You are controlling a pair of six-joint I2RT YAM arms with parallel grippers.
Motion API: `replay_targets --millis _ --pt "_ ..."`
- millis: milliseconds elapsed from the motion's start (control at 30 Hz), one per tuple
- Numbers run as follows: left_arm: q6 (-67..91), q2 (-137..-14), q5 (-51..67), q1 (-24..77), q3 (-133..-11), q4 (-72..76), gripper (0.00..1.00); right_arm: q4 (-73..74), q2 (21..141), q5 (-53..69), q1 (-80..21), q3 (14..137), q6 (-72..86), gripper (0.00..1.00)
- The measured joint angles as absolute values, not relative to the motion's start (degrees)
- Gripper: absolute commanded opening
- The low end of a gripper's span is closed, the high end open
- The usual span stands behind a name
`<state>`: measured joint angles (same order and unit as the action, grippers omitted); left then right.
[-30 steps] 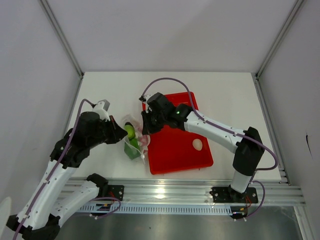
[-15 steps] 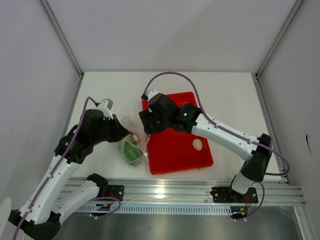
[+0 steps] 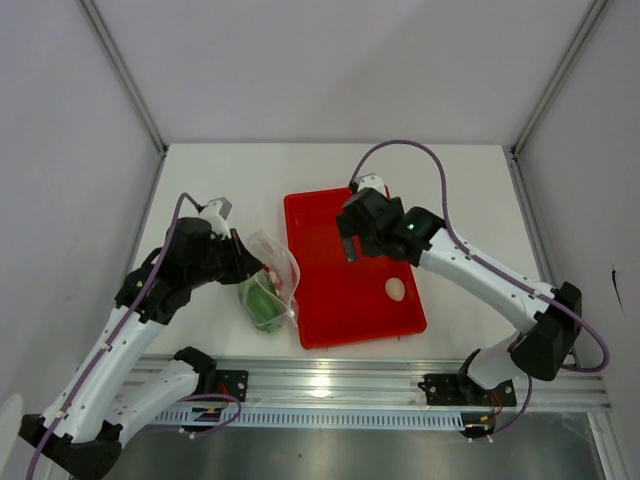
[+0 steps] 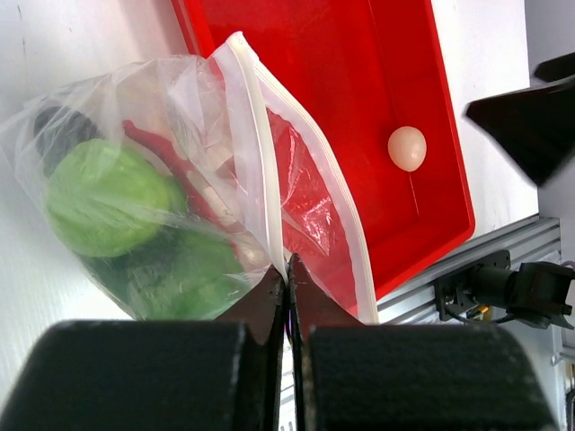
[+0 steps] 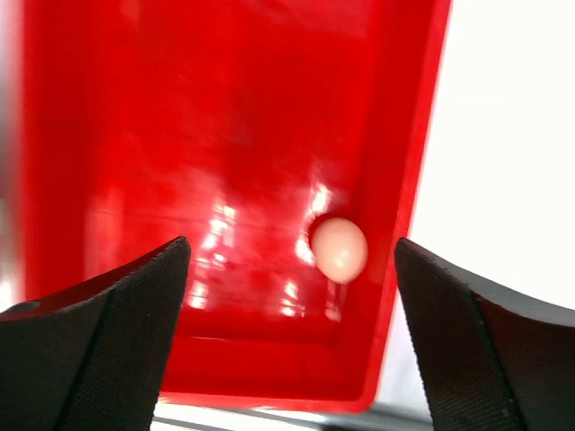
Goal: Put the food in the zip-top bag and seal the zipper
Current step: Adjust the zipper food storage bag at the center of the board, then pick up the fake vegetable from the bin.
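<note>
The clear zip-top bag (image 3: 270,288) (image 4: 193,135) lies left of the red tray with its mouth gaping. Its whitish zipper (image 4: 260,153) runs up from my left gripper (image 4: 287,268) (image 3: 252,266), which is shut on the mouth edge. Inside the bag I see food: a round green piece (image 4: 103,199), darker green pieces (image 4: 180,274) and something red. A white egg-like piece (image 3: 395,289) (image 5: 340,249) (image 4: 407,148) lies alone near the tray's right wall. My right gripper (image 5: 292,244) (image 3: 348,245) hangs open over the tray, above and left of the egg, holding nothing.
The red tray (image 3: 345,300) (image 5: 180,135) (image 4: 359,72) sits mid-table, its left rim against the bag. The metal rail (image 3: 380,380) runs along the near table edge. White enclosure walls stand left, right and behind.
My right gripper has opened and swung right, from the bag's mouth to over the tray. The green pieces still lie in the bag. My left gripper kept its grip.
</note>
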<state>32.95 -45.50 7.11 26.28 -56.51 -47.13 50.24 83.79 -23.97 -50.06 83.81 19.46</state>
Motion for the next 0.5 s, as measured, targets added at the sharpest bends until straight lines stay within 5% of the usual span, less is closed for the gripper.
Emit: replay_targets --millis 500 --pt "32.99 -45.5 8.78 26.28 -54.78 -45.56 0.01 53.78 93.17 -36.4 -54.78 71.31 29.19 0.68"
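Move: The egg, the only food left in the red tray, lies about 7 cm to the right of my open right hand, maybe 2 cm ahead and some 17 cm below it. The tray's middle is about 9 cm left of the egg and 5 cm farther out; the bag with the other food stands roughly 20 cm to this hand's left, level with it. From my left hand the egg is about 29 cm to the right and 6 cm ahead. I sink my right hand about 11 cm towards the egg, drifting some 4 cm right and 3 cm back as I go. I roll the wrist roughly 20 degrees, left side down, and draw the wide-open fingers about a third of the way in, without reaching the egg. My left hand nearly stands still and keeps the bag's rim pinched. ##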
